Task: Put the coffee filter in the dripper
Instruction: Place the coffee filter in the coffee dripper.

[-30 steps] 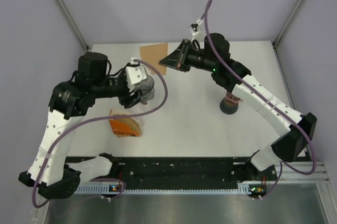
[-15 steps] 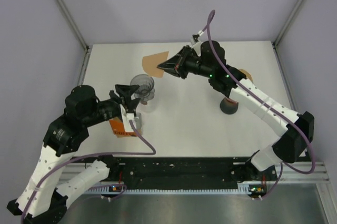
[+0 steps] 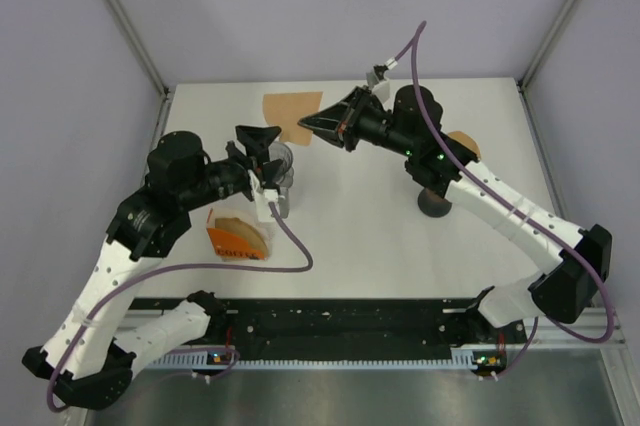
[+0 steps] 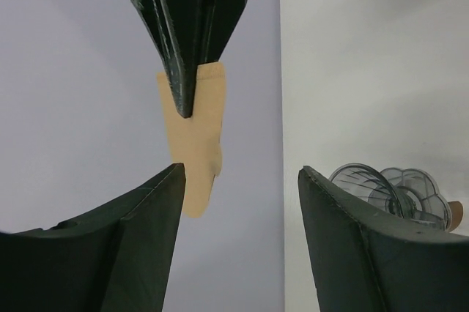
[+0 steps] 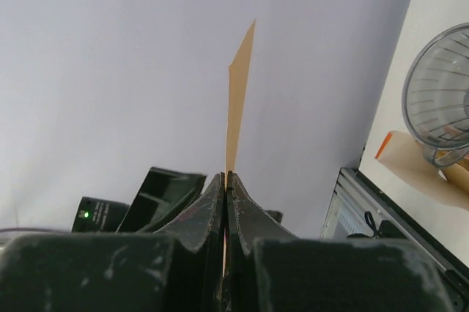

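Observation:
The coffee filter (image 3: 290, 109) is a flat tan paper, held up off the table at the back. My right gripper (image 3: 305, 127) is shut on its edge; in the right wrist view the filter (image 5: 238, 99) stands edge-on out of the closed jaws of the gripper (image 5: 227, 176). The clear ribbed dripper (image 3: 283, 159) stands on the table just below and left of the filter. My left gripper (image 3: 258, 134) is open beside the dripper and points at the filter (image 4: 194, 136). Nothing lies between its fingers (image 4: 150, 209), and the dripper (image 4: 385, 189) sits to their right.
An orange packet of filters (image 3: 240, 238) lies near the left arm. A dark round stand (image 3: 435, 204) sits at the right under the right arm, with a tan piece (image 3: 463, 140) behind it. Purple walls close the table (image 3: 360, 236) at the back and sides.
My left gripper has shifted a little beside the dripper, and now faces the filter. The right gripper has shifted slightly right, still holding the filter.

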`<state>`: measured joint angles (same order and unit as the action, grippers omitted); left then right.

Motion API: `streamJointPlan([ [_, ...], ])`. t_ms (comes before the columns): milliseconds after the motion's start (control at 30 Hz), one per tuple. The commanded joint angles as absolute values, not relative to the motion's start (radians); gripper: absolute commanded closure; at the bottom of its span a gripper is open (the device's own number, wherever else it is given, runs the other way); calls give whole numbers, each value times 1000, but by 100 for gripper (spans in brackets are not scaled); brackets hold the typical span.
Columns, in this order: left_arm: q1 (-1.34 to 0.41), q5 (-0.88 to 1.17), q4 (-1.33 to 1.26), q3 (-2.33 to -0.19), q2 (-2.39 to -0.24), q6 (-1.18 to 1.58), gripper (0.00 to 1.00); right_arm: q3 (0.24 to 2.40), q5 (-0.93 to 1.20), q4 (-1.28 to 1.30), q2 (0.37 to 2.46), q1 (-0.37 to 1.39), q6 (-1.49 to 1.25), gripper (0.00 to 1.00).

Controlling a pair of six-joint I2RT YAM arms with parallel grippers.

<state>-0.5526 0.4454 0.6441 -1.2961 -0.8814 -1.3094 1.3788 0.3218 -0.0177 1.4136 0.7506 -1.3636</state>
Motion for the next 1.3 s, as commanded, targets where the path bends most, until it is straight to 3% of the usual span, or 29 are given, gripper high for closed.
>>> streamJointPlan([
  [0, -568, 370, 617, -1359, -926, -1302, 32, 1381, 328, -100, 1370, 784, -1390, 100],
  [267, -575, 310, 538, -1354, -953, -1282, 61, 1376, 342, -130, 1376, 811, -1410, 100],
  [400, -575, 310, 541, -1341, -945, -1278, 100, 1381, 342, -146, 1374, 813, -1405, 100],
  [633, -575, 342, 621, -1460, -966, -956, 100, 1387, 348, -172, 1367, 813, -1345, 98],
  [733, -575, 354, 721, -1545, -995, -775, 100, 1419, 356, -157, 1348, 805, -1217, 60],
  [800, -577, 356, 771, -1569, -1000, -627, 100, 1442, 380, -152, 1312, 795, -1071, 47],
  [833, -575, 354, 790, -1577, -1002, -554, 100, 1460, 397, -138, 1289, 787, -957, 36],
  [933, -575, 408, 856, -1595, -1003, -347, 100, 1505, 408, 39, 1192, 785, -521, 12],
  [1067, -574, 537, 845, -1574, -980, -148, 100, 1376, 500, 29, 1072, 784, -272, 1],
  [1267, -575, 669, 773, -1517, -931, -18, 100, 1400, 749, 100, 1149, 788, -131, 1],
])
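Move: The coffee filter, held up by the right fingers, has its middle about 5 cm ahead of the open left hand and 3 cm to its right, roughly level. The dripper stands some 15 cm ahead, 4 cm left and 27 cm below the left hand; the orange packet is about 3 cm ahead, 11 cm left and 36 cm down. From the right hand the filter's middle is about 2 cm ahead and 2 cm left, level. The left hand reaches about 3 cm forward to the filter's near edge while the right, still pinching the filter, draws it back to meet it, and the left fingers close and pinch the paper. The right fingers then open wide and pull away back, up and right, wrist rolling about 70 degrees, while the left carries the filter some 9 cm back, rolling too. ##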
